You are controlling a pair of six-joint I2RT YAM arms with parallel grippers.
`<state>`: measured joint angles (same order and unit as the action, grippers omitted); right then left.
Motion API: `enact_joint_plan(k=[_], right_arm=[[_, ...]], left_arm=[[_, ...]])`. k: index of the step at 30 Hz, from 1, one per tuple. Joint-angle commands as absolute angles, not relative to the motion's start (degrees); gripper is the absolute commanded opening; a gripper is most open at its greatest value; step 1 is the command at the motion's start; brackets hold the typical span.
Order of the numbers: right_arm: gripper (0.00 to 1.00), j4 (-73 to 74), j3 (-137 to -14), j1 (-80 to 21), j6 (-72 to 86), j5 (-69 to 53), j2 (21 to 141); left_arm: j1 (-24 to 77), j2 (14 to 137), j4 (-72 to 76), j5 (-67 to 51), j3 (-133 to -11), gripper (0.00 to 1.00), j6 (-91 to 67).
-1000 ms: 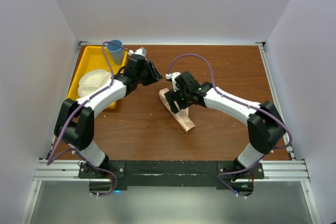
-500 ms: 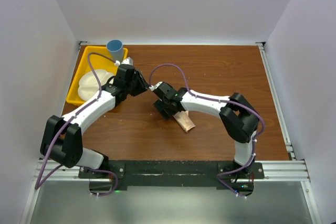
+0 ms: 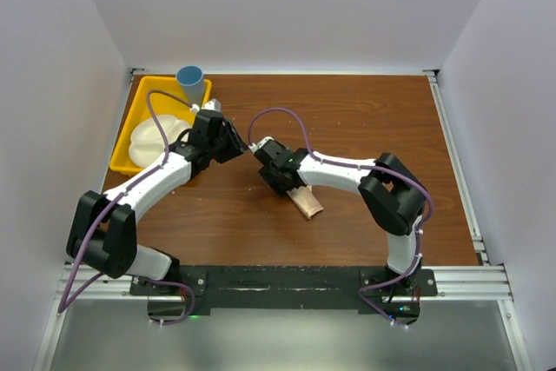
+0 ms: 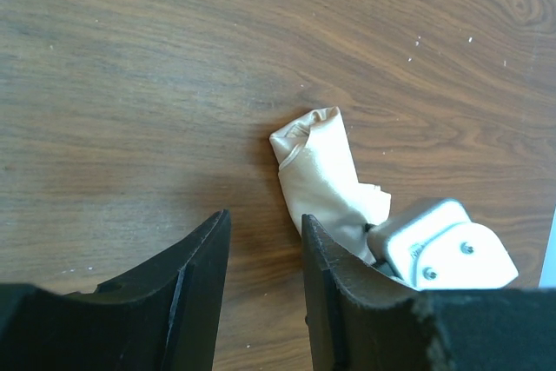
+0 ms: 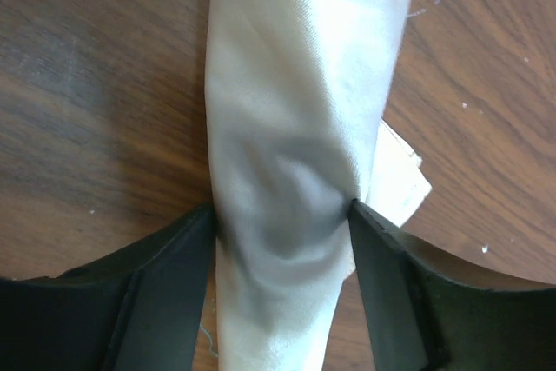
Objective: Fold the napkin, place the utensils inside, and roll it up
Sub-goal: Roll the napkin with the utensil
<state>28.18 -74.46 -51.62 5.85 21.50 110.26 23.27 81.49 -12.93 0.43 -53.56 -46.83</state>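
The napkin [image 3: 307, 204] lies on the wooden table as a pale peach roll, slanting from upper left to lower right. My right gripper [image 3: 277, 176] sits over its upper-left half. In the right wrist view both jaws press into the sides of the napkin [image 5: 295, 119], and my right gripper [image 5: 282, 215] is closing on it with the cloth dimpled between the tips. My left gripper [image 3: 244, 147] hovers just left of the roll's far end. In the left wrist view my left gripper [image 4: 265, 225] is open over bare wood beside the napkin [image 4: 320, 175]. The utensils are hidden from every view.
A yellow tray [image 3: 122, 147] stands at the back left and holds a white plate [image 3: 149, 138]. A blue cup [image 3: 190, 81] stands at the tray's far corner. The two wrists are close together near the table's middle, and the right wrist's housing [image 4: 441, 248] shows beside the left fingers.
My right arm has lowered onto the roll and its jaws have closed in on the cloth. My left arm has drawn back and lowered beside the roll's far end.
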Motion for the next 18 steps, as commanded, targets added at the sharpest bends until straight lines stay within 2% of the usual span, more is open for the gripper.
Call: enact_joint_plan(k=[1, 7, 9, 14, 15, 18], right_arm=[[0.61, 25.23, -72.95, -50.37, 5.89, 20.14, 110.83], [0.35, 24.96, -72.6, -47.11, 6.15, 11.0, 109.95], [0.3, 24.53, -72.51, -44.75, 6.33, 3.1, 109.43], [0.25, 21.45, -70.32, -36.68, 8.52, -17.81, 106.26], [0.24, 19.79, -69.96, -35.26, 8.87, -27.33, 106.09], [0.2, 14.97, -68.3, -30.42, 11.33, -40.82, 107.66]], left_arm=[[22.68, 79.63, -10.63, 0.26, -52.74, 0.43, -45.44], [22.32, 79.8, -7.83, -3.33, -51.51, 0.43, -44.3], [22.24, 80.42, -5.28, -6.93, -51.07, 0.44, -43.42], [22.24, 82.79, 4.03, -16.86, -50.19, 0.43, -41.75], [22.24, 84.01, 5.35, -18.35, -50.1, 0.43, -41.84], [22.59, 87.17, 10.53, -23.45, -50.27, 0.43, -43.68]])
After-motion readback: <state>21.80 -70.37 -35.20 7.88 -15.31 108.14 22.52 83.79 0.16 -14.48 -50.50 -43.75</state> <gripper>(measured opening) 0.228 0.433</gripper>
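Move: The napkin roll's middle lies right at the right hand, within about 1 cm to its right and 1 cm below, between the open fingers. The roll's far end is some 9 cm ahead and 4 cm left, its near end about 9 cm back and 5 cm right; a loose napkin corner sticks out roughly 4 cm right. From the left hand, the roll's middle lies about 11 cm right, 4 cm back and 11 cm below. Right fingers close in place, pinching the napkin roll, tilting some 30 degrees; left hand swings 4 cm right. ##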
